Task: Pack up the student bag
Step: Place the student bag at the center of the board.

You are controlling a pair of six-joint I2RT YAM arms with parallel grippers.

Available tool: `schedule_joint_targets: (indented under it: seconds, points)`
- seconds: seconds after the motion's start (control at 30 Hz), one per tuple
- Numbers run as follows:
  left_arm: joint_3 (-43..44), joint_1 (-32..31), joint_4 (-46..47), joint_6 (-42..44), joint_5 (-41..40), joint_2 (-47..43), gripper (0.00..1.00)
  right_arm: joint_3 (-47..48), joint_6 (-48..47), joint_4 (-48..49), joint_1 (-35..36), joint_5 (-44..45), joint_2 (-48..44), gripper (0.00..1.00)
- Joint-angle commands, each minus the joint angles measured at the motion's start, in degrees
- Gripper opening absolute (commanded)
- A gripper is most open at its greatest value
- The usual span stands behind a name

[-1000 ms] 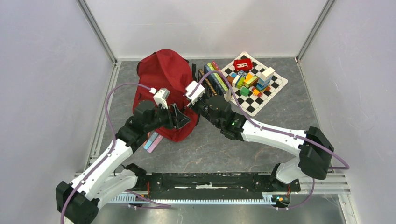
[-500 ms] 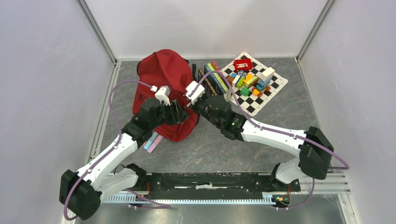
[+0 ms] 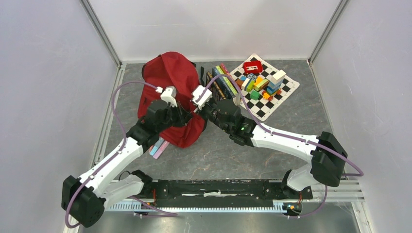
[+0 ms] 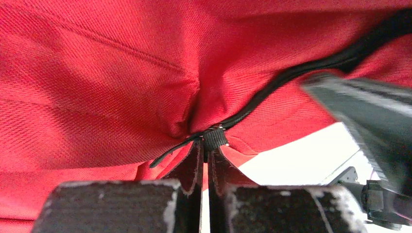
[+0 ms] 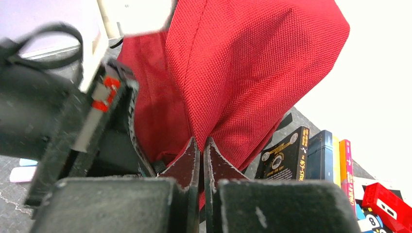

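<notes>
The student bag [image 3: 170,77], a large dark-red backpack, lies at the back left of the table. My left gripper [image 3: 187,115] is at its near right side. In the left wrist view the left gripper [image 4: 206,153] is shut on the black zipper pull [image 4: 214,138], with red fabric [image 4: 121,73] bunched around it. My right gripper [image 3: 198,108] meets the bag from the right. The right wrist view shows the right gripper [image 5: 201,145] shut on a fold of the bag's fabric [image 5: 243,63], which rises in a peak above it.
A row of books [image 3: 223,82] stands just right of the bag. A chequered mat [image 3: 286,87] with several coloured blocks and a red toy block [image 3: 252,66] lies at the back right. Pink and blue flat items [image 3: 159,145] lie by the bag's near edge.
My left gripper has moved forward to the bag and closed on the zipper pull. The right gripper has kept its hold on the fabric and has not moved.
</notes>
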Motion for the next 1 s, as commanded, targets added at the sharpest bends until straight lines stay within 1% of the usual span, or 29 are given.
schedule_joint_targets:
  seconds: [0.0, 0.13, 0.3, 0.43, 0.53, 0.57, 0.77, 0.97]
  points:
    - [5.5, -0.3, -1.5, 0.3, -3.3, -5.1, 0.02, 1.0, -1.4, 2.4, 0.3, -3.4, -0.5, 0.0]
    - [8.1, -0.4, -4.8, 1.3, -3.5, -6.4, 0.02, 0.0, -2.4, 2.3, 0.3, -4.2, -0.8, 0.0]
    - [11.6, -0.3, -6.6, 2.0, -1.6, -4.9, 0.02, -1.0, -3.8, 1.8, 0.3, -5.1, -1.1, 0.0]
    - [15.4, -0.3, -9.2, 5.5, -2.7, -3.5, 0.02, -1.1, -5.3, 1.5, 0.3, -5.8, -1.3, 0.0]
    - [16.9, -0.3, -9.5, 7.3, -3.3, -3.4, 0.02, -0.9, -5.1, 1.4, 0.3, -5.7, -1.7, 0.0]
    - [17.1, -0.3, -9.5, 7.2, -3.2, -3.3, 0.02, -0.9, -4.9, 1.4, 0.3, -5.6, -2.0, 0.03]
    - [15.1, -0.3, -8.5, 5.2, -1.7, -4.1, 0.02, -3.7, -6.5, 4.1, 0.3, -5.7, -5.0, 0.39]
    - [12.0, -0.3, -5.5, 2.5, -4.5, -7.0, 0.02, -8.0, -7.4, 5.8, 0.3, -4.8, -9.1, 0.71]
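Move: The student bag's body has its middle about 7 cm ahead of the left hand, 6 cm to its left and 8 cm lower; the left fingers are already shut on its black zip pull. From the right hand, still pinching a red fold, the same middle lies some 6 cm ahead, 8 cm left and 17 cm down. The books stand about 13 cm ahead of the left hand and 15 cm to its right, the erasers about 15 cm back and 15 cm left. The bag's zip pull stays gripped in the left fingers as the left hand raises it about 8 cm almost straight up, quickly at first, then slower, with a slight tip upward. The right hand keeps its pinch on the red fold while easing a touch back and left, then opens more than halfway, letting go as it backs off some 2 cm towards itself and to the right. ##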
